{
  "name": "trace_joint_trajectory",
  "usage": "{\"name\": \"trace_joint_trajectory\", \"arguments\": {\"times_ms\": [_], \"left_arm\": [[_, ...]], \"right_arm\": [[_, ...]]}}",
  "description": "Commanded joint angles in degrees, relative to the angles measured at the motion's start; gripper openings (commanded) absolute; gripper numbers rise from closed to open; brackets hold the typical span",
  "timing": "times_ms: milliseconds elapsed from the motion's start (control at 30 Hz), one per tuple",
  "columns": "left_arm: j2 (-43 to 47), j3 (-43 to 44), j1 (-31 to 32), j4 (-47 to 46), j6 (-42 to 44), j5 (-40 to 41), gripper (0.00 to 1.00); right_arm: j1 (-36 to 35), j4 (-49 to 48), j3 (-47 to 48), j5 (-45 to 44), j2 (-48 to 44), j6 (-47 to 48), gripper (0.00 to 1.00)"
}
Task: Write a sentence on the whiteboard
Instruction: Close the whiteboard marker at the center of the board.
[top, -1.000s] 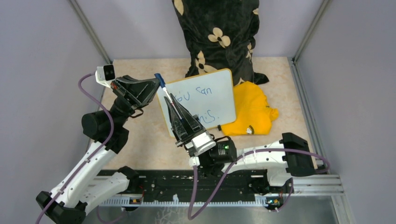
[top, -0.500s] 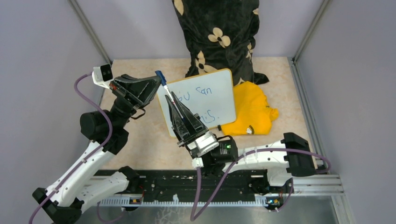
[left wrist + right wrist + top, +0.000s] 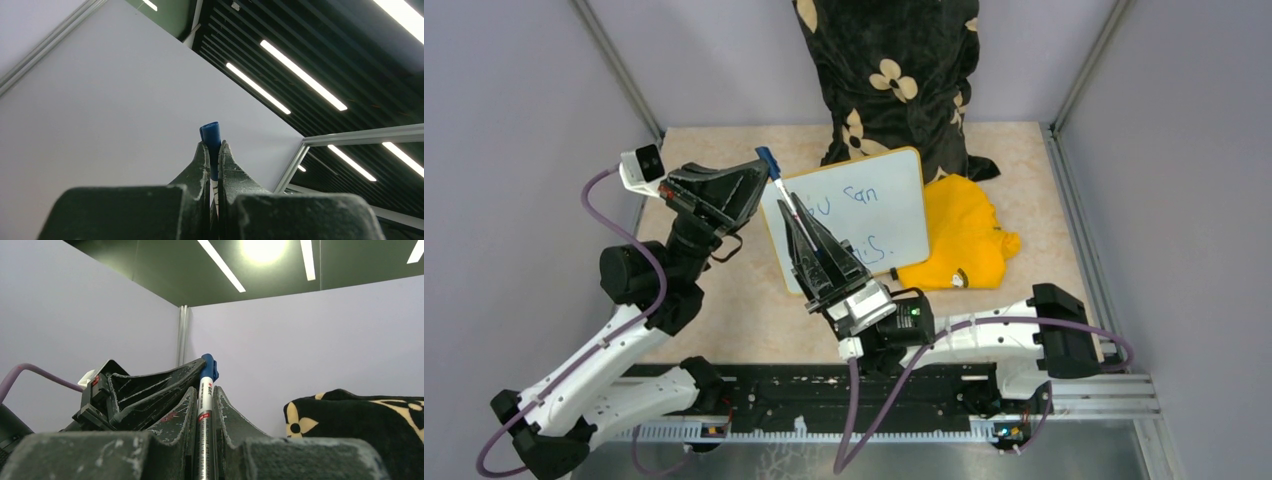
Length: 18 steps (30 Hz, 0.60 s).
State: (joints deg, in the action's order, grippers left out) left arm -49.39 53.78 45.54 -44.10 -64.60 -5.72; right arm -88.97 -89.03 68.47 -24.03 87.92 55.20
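The whiteboard (image 3: pixel 886 222) lies on the beige table, tilted. The sentence (image 3: pixel 861 195) shows in blue as partial words on two lines; my right arm hides its left part. Above the board's left edge, a white marker (image 3: pixel 782 192) with a blue cap (image 3: pixel 768 162) is held by both grippers. My left gripper (image 3: pixel 760 178) is shut on the cap (image 3: pixel 211 136). My right gripper (image 3: pixel 790 210) is shut on the barrel (image 3: pixel 205 407). In the left wrist view, the cap pokes out above the left gripper (image 3: pixel 212 148). In the right wrist view, the right gripper (image 3: pixel 205 389) faces upward.
A yellow cloth (image 3: pixel 964 240) lies against the board's right edge. A black floral fabric bundle (image 3: pixel 889 70) stands behind the board at the back wall. Grey walls close in the table on three sides.
The left arm's wrist has risen slightly, and the right wrist shifted a little. Both grippers still hold the marker at the same spot.
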Motion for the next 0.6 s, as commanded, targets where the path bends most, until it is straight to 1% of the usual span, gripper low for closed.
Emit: {"name": "trace_joint_trajectory", "arguments": {"times_ms": [0, 67, 100, 167, 300, 400, 533, 567], "left_arm": [[-2.3, -5.7, 5.0, 13.3, 3.0, -21.3, 0.0], [-1.1, -6.8, 5.0, 13.0, 3.3, -19.5, 0.0], [-0.4, -7.2, 5.0, 12.7, 3.3, -18.5, 0.05], [0.7, -7.8, 5.0, 12.0, 3.4, -16.9, 0.17], [3.1, -8.6, 5.0, 12.9, 4.6, -12.7, 0.46], [4.5, -9.7, 5.0, 12.7, 4.8, -10.1, 0.61], [5.8, -9.7, 5.0, 12.8, 5.9, -8.9, 0.79], [6.0, -9.5, 5.0, 12.9, 6.3, -8.6, 0.83]], "right_arm": [[2.3, -9.1, 1.3, 2.3, 2.1, -5.0, 0.0], [2.2, -8.9, 0.0, 2.4, 1.0, -5.5, 0.0], [2.2, -8.8, -0.6, 2.5, 0.5, -5.6, 0.0], [1.9, -8.7, -1.9, 2.4, -0.3, -5.5, 0.0], [1.2, -9.3, -3.3, 2.3, -0.9, -3.9, 0.0], [0.7, -9.6, -4.2, 2.2, -1.4, -3.3, 0.0], [0.4, -9.6, -5.6, 2.0, -2.5, -3.2, 0.0], [0.4, -9.6, -5.8, 2.0, -2.8, -3.3, 0.0]]}}
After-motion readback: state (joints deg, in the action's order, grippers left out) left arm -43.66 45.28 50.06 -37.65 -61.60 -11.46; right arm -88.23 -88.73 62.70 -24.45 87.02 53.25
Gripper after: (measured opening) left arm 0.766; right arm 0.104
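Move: The marker cap is between the left hand's shut fingers, within about 1 cm of their grip point. The right gripper's fingertips, shut around the marker's barrel, are some 2 cm behind that point, 3 cm to the right and 3 cm lower. The whiteboard's middle is about 30 cm ahead, 9 cm right and 55 cm below. From the right hand, the cap is roughly 3 cm ahead, 2 cm left and 6 cm up. Down about 6 to 7 cm, and back and to its right by some 2.5 cm each, the left hand leaves the cap. Its fingers let go and spread to about three quarters, ending astride the marker and the right fingertips as its left side rolls up a little. The right hand keeps its grip on the barrel and sinks about 3 cm, drifting slightly left. ##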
